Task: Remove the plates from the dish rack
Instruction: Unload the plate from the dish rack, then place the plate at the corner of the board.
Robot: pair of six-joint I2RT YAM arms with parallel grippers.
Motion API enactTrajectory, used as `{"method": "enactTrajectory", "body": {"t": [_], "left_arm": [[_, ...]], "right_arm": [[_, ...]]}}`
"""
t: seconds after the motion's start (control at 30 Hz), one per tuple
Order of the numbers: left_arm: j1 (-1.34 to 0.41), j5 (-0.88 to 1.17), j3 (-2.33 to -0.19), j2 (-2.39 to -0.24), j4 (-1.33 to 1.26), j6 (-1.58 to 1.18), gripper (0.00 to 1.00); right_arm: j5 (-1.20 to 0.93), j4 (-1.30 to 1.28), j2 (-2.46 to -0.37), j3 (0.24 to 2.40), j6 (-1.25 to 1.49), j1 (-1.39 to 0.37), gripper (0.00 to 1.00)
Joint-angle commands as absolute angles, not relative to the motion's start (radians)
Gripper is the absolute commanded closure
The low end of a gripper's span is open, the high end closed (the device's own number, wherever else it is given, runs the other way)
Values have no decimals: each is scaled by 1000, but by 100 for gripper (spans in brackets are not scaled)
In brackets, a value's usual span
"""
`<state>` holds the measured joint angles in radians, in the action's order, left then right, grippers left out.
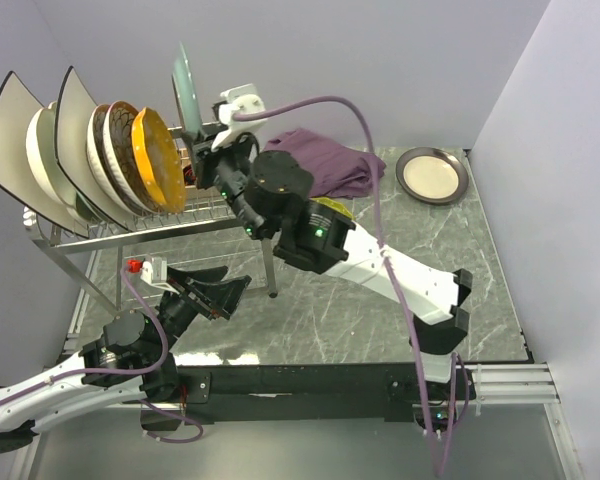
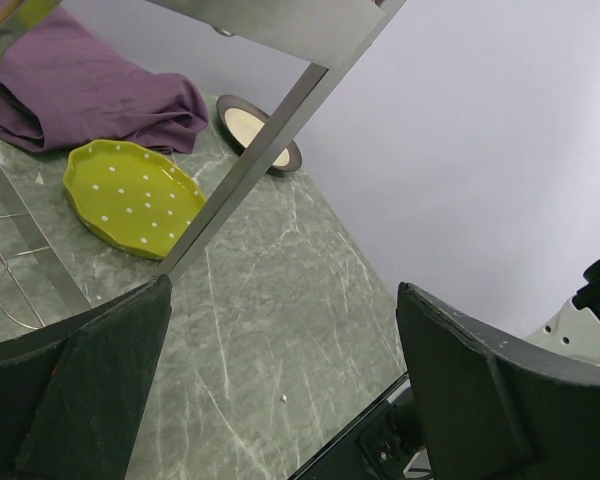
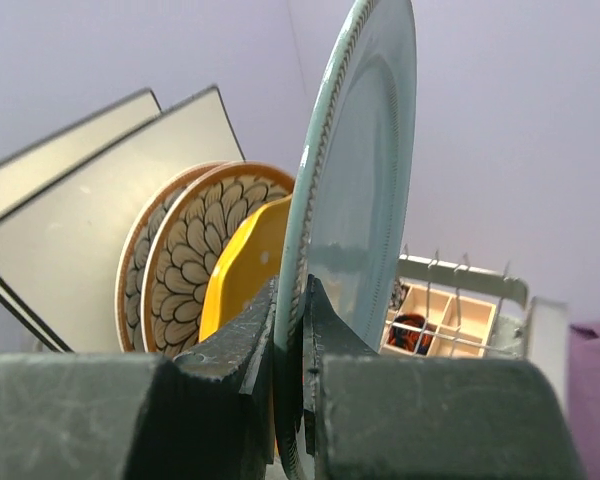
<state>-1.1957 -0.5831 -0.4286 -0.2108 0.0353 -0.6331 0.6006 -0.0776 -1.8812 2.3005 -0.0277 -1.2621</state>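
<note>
The dish rack stands at the table's left with plates upright in it: two white square ones, a cream round one, brown-patterned ones and an orange one. My right gripper is shut on the lower rim of a teal-green plate, which stands upright just right of the orange plate. The right wrist view shows the jaws clamped on the teal plate. Low beside the rack's front leg, my left gripper hangs open and empty.
A lime-yellow dotted plate lies flat on the table, mostly hidden under the right arm from above. A round dark-rimmed plate lies at the back right. A purple cloth is heaped behind. A wooden compartment box sits in the rack.
</note>
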Motion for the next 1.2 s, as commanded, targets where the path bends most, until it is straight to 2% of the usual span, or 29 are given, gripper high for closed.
{"method": "enactTrajectory", "body": {"t": [0.0,0.2,0.33,0.53,0.63,0.73,0.8,0.9,1.03,1.17], "left_arm": [[-1200,-584,-426,-209,35,-637,1],[-1200,-589,-429,-216,35,-634,1],[-1200,-598,-430,-213,38,-634,1],[-1200,-586,-426,-216,28,-635,1],[-1200,-586,-429,-222,31,-634,0],[-1200,-583,-431,-218,35,-635,1],[-1200,-581,-430,-212,35,-635,0],[-1200,-574,-425,-204,28,-635,0],[-1200,-566,-426,-207,28,-635,1],[-1200,-563,-425,-212,25,-635,1]], "right_arm": [[542,129,-1750,2330,-83,-1256,100],[509,61,-1729,2393,-185,-1258,100],[659,57,-1672,2341,-377,-1259,100],[1004,69,-1557,2105,-595,-1244,100],[1143,7,-1487,1986,-565,-1210,100],[1221,-174,-1407,1869,-388,-1137,100],[1226,-330,-1350,1798,-274,-1041,100],[1120,-571,-1318,1705,18,-913,100],[987,-575,-1305,1490,167,-717,100],[892,-444,-1408,1417,71,-591,100]]}}
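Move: The right hand already has the grey-blue plate lifted at the rack. The dark-rimmed plate, towards which it is carried, lies some 31 cm ahead, 53 cm to the right and 54 cm below. The yellow plate in the rack is about 9 cm ahead, 12 cm left and 14 cm lower; the green plate on the table 16 cm ahead, 21 cm right. From the left hand, the dark-rimmed plate is roughly 41 cm ahead, 52 cm right. Keeping the grey-blue plate pinched by its edge, the right hand first eases up about 4 cm and slightly right, then sweeps fast to the right, away from the rack and towards the dark-rimmed plate, some 37 cm overall, reaching a little forward and sinking ever more steeply. The wrist swings clockwise until the fingers point forward, slightly right and below level. ##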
